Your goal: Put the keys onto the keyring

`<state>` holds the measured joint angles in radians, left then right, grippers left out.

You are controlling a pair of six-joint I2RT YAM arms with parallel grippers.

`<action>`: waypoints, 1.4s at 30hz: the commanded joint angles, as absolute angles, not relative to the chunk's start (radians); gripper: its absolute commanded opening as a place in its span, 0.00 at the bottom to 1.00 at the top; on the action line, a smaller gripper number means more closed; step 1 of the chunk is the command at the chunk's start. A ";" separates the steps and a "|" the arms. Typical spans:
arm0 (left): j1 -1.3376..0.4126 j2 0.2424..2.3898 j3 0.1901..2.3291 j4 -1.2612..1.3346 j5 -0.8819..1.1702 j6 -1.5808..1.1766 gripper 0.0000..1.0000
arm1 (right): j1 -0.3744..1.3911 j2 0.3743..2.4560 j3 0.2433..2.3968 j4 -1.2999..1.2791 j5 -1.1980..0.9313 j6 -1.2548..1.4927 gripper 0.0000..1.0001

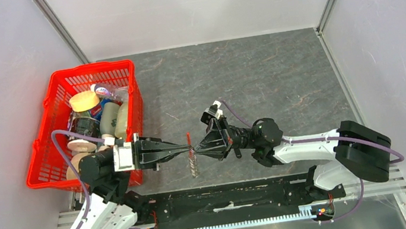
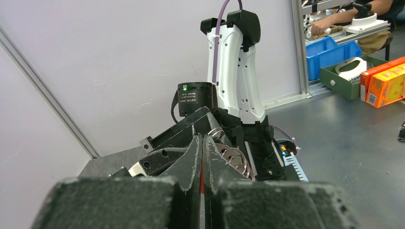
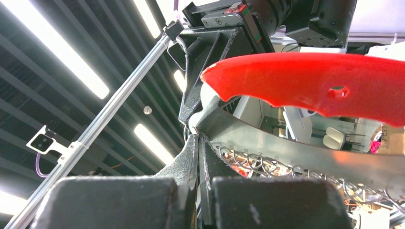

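Observation:
The keyring (image 1: 194, 165) hangs in the air between my two grippers, its grey metal part pointing toward the near edge and its red curved strip (image 1: 189, 136) on the far side. My left gripper (image 1: 188, 148) reaches in from the left. In the left wrist view this gripper (image 2: 202, 138) is shut on the red strip, and the metal plate with its rings (image 2: 232, 158) shows just beyond. My right gripper (image 1: 195, 147) comes from the right. Its tips (image 3: 197, 137) are shut on the end of the grey loop (image 3: 286, 152), under the red strip (image 3: 305, 81). The keys are hidden.
A red basket (image 1: 92, 70) with bottles and jars (image 1: 98, 114) stands at the left, close behind my left arm. A black rail (image 1: 230, 197) runs along the near edge. White walls close in both sides and the back.

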<state>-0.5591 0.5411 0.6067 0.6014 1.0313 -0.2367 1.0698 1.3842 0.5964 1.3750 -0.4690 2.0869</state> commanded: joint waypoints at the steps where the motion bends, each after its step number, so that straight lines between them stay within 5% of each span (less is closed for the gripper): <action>1: -0.572 0.540 0.626 0.641 1.056 -0.259 0.02 | 1.071 1.370 0.609 1.425 -0.430 2.263 0.00; 8: -0.578 0.513 0.617 0.630 1.037 -0.273 0.02 | 1.069 1.374 0.609 1.434 -0.414 2.266 0.02; 13: -0.578 0.458 0.617 0.533 0.983 -0.260 0.02 | 1.064 1.370 0.599 1.441 -0.402 2.261 0.38; 17: -0.578 0.400 0.614 0.475 0.950 -0.250 0.02 | 1.051 1.354 0.591 1.442 -0.393 2.251 0.53; 31: -0.578 0.363 0.667 0.206 0.827 -0.271 0.02 | 0.907 1.300 0.553 1.284 -0.546 2.107 0.54; 39: -0.578 0.362 0.700 -0.037 0.713 -0.228 0.02 | 0.852 1.165 0.532 0.740 -0.647 1.660 0.59; 42: -0.578 0.367 0.741 -0.159 0.635 -0.208 0.02 | 0.845 1.102 0.612 0.282 -0.594 1.324 0.63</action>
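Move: Between the meeting fingertips the keyring hangs from a top corner of its metal plate, its red handle ahead and its rings toward the bases; its middle is about 5 cm below and 1 cm back of either hand point. The keys with the black fob lie on the table some 11 cm right, 8 cm ahead and 35 cm below the right hand. From the left hand, the basket's middle is roughly 30 cm left, 20 cm ahead and 28 cm below. Opening to a bit over half, the right fingers let go of the keyring, and the hand goes forward about 5 cm and slightly right before dropping some 8 cm, fingertips dipping about 20 degrees. The left fingers stay shut as that hand draws 2 to 3 cm back and 2 cm left, then swings forward and down 3 to 4 cm, rolling roughly 20 degrees and ending with nothing between its tips. ##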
